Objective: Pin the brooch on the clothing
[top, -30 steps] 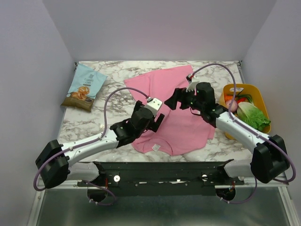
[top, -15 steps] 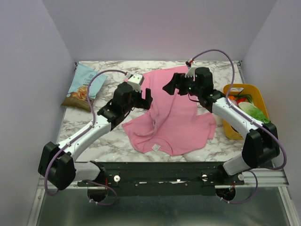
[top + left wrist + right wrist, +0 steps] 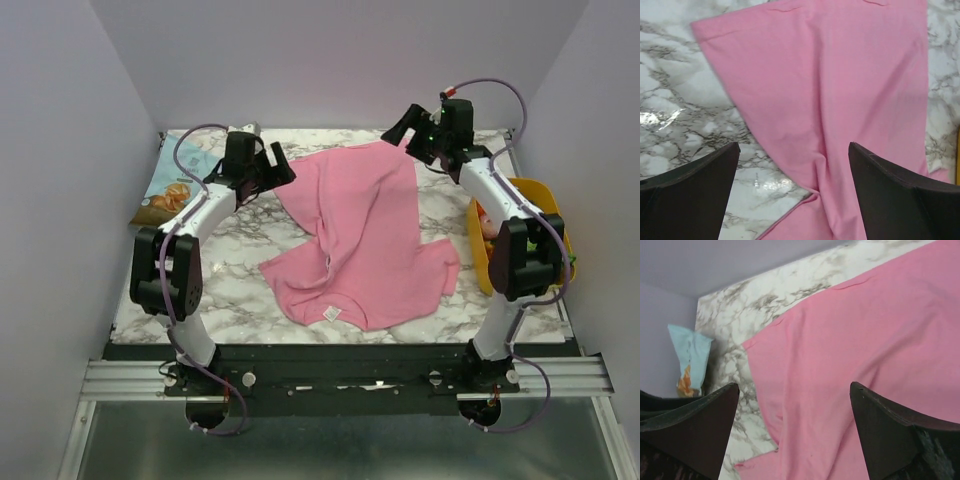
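The clothing (image 3: 370, 240) is a pink T-shirt lying spread on the marble table, its white neck label (image 3: 331, 313) at the near edge. My left gripper (image 3: 278, 168) hovers open at the shirt's far left corner. In the left wrist view the clothing (image 3: 840, 75) fills the space below the open left gripper (image 3: 794, 145), nothing held. My right gripper (image 3: 398, 130) hangs open above the shirt's far right corner. The right wrist view looks across the clothing (image 3: 865, 340) between the spread fingers of the right gripper (image 3: 794, 384). The brooch is out of view.
A light-blue snack bag (image 3: 170, 195) lies at the far left, also seen as the snack bag (image 3: 690, 357) in the right wrist view. A yellow bin (image 3: 548, 192) of vegetables stands at the right edge behind the right arm. Walls enclose the table on three sides.
Both arms have swung from over the middle of the shirt out to its far corners. The shirt's far left part lies about as spread as before. Both grippers stayed open.
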Robot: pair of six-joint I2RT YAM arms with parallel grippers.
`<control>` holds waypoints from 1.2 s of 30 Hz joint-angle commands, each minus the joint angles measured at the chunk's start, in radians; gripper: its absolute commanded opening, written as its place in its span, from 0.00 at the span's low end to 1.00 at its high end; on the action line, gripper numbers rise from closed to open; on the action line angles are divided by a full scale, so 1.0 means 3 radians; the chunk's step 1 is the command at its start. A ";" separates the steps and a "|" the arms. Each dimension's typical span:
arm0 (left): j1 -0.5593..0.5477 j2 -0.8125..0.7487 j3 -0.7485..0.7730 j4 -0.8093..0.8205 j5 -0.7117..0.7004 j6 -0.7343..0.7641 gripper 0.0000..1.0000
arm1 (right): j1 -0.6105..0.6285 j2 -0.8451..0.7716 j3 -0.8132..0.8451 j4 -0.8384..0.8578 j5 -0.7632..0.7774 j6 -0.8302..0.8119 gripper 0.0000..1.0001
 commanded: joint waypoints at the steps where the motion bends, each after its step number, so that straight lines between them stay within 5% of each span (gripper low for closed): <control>1: 0.0295 0.0372 0.0229 -0.0228 0.0180 -0.0368 0.99 | -0.0263 0.0328 0.0247 -0.0313 0.0185 0.0496 1.00; 8: 0.0587 0.0971 0.0633 -0.0239 0.0190 -0.0664 0.93 | -0.0345 0.0911 0.0948 -0.0870 0.0073 0.0558 1.00; 14: 0.0628 0.1595 0.1138 -0.0110 0.0399 -0.0685 0.65 | -0.0345 0.1137 0.1132 -0.0987 0.0006 0.0558 1.00; 26: 0.0531 0.2500 0.2498 -0.0862 0.0205 -0.0405 0.58 | -0.0371 0.1116 0.1035 -0.1075 -0.0020 0.0482 1.00; 30: 0.0454 0.2577 0.2531 -0.0934 0.0236 -0.0338 0.42 | -0.0386 0.1091 0.0953 -0.1080 -0.0045 0.0476 1.00; 36: 0.0362 0.2409 0.2306 -0.0816 0.0221 -0.0184 0.03 | -0.0396 0.1050 0.0897 -0.1080 -0.0096 0.0380 1.00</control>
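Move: The far-left corner of the pink clothing lies about 14 cm ahead of my left hand, 3 cm to its left and some 14 cm below. The snack bag is roughly 33 cm to the left of that corner and 6 cm nearer to me. From my right hand, the clothing's far-right corner is about 20 cm ahead, 8 cm to the right and 21 cm below; the yellow basket is some 17 cm back and 39 cm to the right. I reach my left hand forward and down about 14 cm each way, swinging left and then partly back right, tipping the fingers some 15 degrees further down and closing them to pinch the clothing's far-left corner. My right hand goes forward and right about 5 cm, then sinks to 11 cm lower towards the far-right corner, tilting down and staying wide open. ##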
